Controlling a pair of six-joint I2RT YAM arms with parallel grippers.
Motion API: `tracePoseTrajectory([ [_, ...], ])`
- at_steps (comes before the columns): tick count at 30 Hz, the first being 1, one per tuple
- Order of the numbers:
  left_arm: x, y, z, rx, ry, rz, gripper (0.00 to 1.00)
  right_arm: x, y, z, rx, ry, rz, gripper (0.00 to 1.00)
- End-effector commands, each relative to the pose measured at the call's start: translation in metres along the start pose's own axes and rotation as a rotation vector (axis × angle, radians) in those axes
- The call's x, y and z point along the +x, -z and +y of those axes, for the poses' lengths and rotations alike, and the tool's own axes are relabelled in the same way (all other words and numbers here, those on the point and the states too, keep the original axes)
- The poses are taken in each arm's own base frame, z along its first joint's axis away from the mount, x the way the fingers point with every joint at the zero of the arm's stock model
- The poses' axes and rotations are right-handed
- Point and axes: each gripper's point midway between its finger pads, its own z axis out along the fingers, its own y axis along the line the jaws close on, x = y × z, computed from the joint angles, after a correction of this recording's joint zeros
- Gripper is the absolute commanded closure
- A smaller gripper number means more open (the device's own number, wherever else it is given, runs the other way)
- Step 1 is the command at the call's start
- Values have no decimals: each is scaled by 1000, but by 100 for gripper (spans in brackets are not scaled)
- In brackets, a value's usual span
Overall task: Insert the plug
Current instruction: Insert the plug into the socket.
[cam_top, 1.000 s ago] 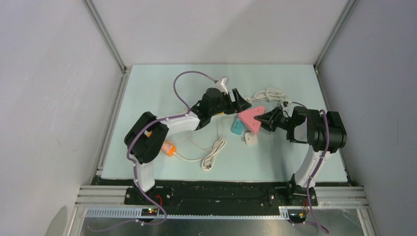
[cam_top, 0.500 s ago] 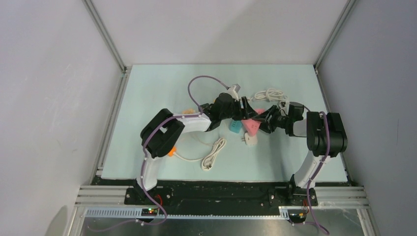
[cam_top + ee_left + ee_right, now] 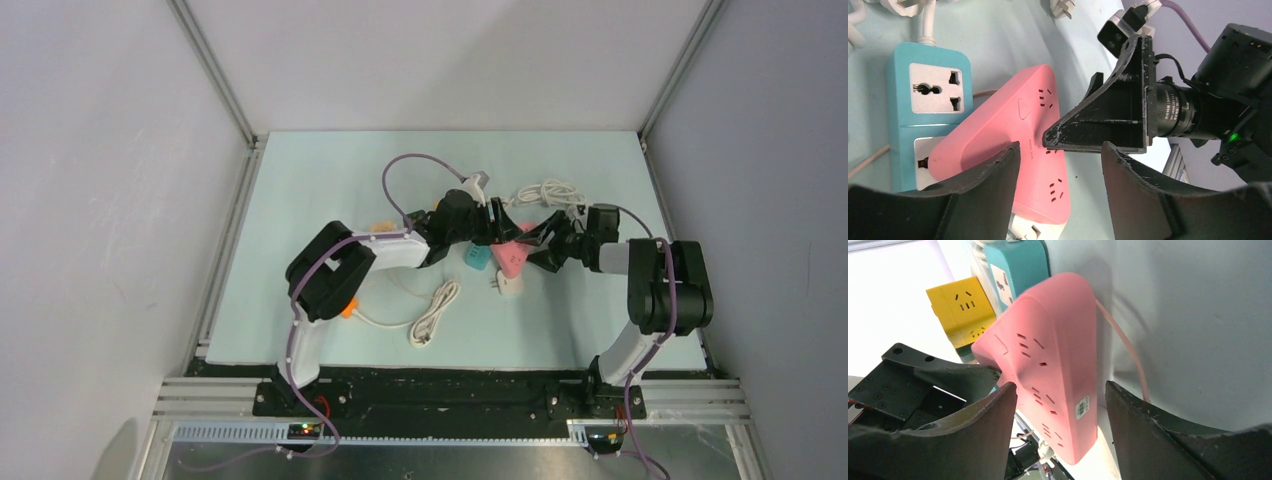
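A pink power strip [image 3: 511, 257] lies mid-table, with a teal strip [image 3: 478, 258] to its left and a white plug [image 3: 508, 284] at its near end. My left gripper [image 3: 498, 228] reaches in from the left and is open. In the left wrist view its left finger overlaps the pink strip [image 3: 1013, 130], and bare table shows before the right finger. My right gripper [image 3: 545, 246] comes from the right, also open. The pink strip [image 3: 1058, 365] stands between its fingers with a gap on each side. Neither gripper holds the plug [image 3: 1023, 232].
A coiled white cable [image 3: 548, 192] lies behind the grippers and another white cable [image 3: 435, 312] in front left. A yellow socket cube [image 3: 963, 310] sits beyond the teal strip [image 3: 1018, 267]. An orange piece [image 3: 347, 308] lies by the left arm. The two grippers nearly touch.
My left arm swung right to the pink strip and its jaws narrowed a little. My right gripper, which was shut on the pink strip, opened. The strip stayed in about the same place.
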Motion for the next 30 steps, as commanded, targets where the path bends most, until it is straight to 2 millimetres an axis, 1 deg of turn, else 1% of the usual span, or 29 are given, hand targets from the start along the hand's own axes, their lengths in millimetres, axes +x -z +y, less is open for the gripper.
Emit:
tracePoseTrajectory([
  [1, -19, 10, 5, -48, -25, -47, 34, -12, 5, 20, -12, 89, -33, 32],
  [3, -26, 14, 4, -51, -22, -66, 34, -12, 4, 25, -30, 115, -19, 32],
  [7, -31, 22, 8, -75, -13, -89, 35, -7, -2, 35, -46, 151, 18, 33],
  [10, -23, 23, 18, -95, -3, -75, 43, -6, -5, 40, -49, 166, 33, 37],
  [14, -6, 19, 33, -120, 40, -36, 49, -10, -4, 44, -35, 190, 9, 47],
  [16, -3, 20, 39, -138, 51, -37, 51, -13, -3, 46, -34, 198, -3, 50],
  [22, -12, 28, 45, -169, 45, -70, 53, -22, -5, 49, -24, 212, -42, 54],
  [24, -11, 30, 53, -196, 56, -79, 56, -24, -4, 53, -32, 218, -53, 54],
  [28, 2, 33, 72, -237, 87, -59, 61, -29, -3, 60, -54, 228, -74, 54],
  [30, 8, 34, 80, -251, 108, -44, 66, -20, -7, 67, -64, 246, -55, 54],
])
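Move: Just behind and below the left hand lies the middle of the pink triangular block, about 2 cm back, 1 cm left and 5 cm down. From the right hand it is level front to back, some 4 cm left and 1 cm lower. The teal strip's middle is about 5 cm left of the block's and 2 cm farther out; the white adapter sits roughly 6 cm nearer the bases than the block, and the cord coil 11 cm beyond and 8 cm right of it. Closing from wide to about half open, the right fingers pinch the pink block's near-right side while that hand lifts about 1.5 cm and eases forward and left. The left hand slides some 4 cm left and slightly forward across the block towards its teal-strip side, sinking about 1 cm, turning nearly 10 degrees counter-clockwise and narrowing its fingers to under half open. ##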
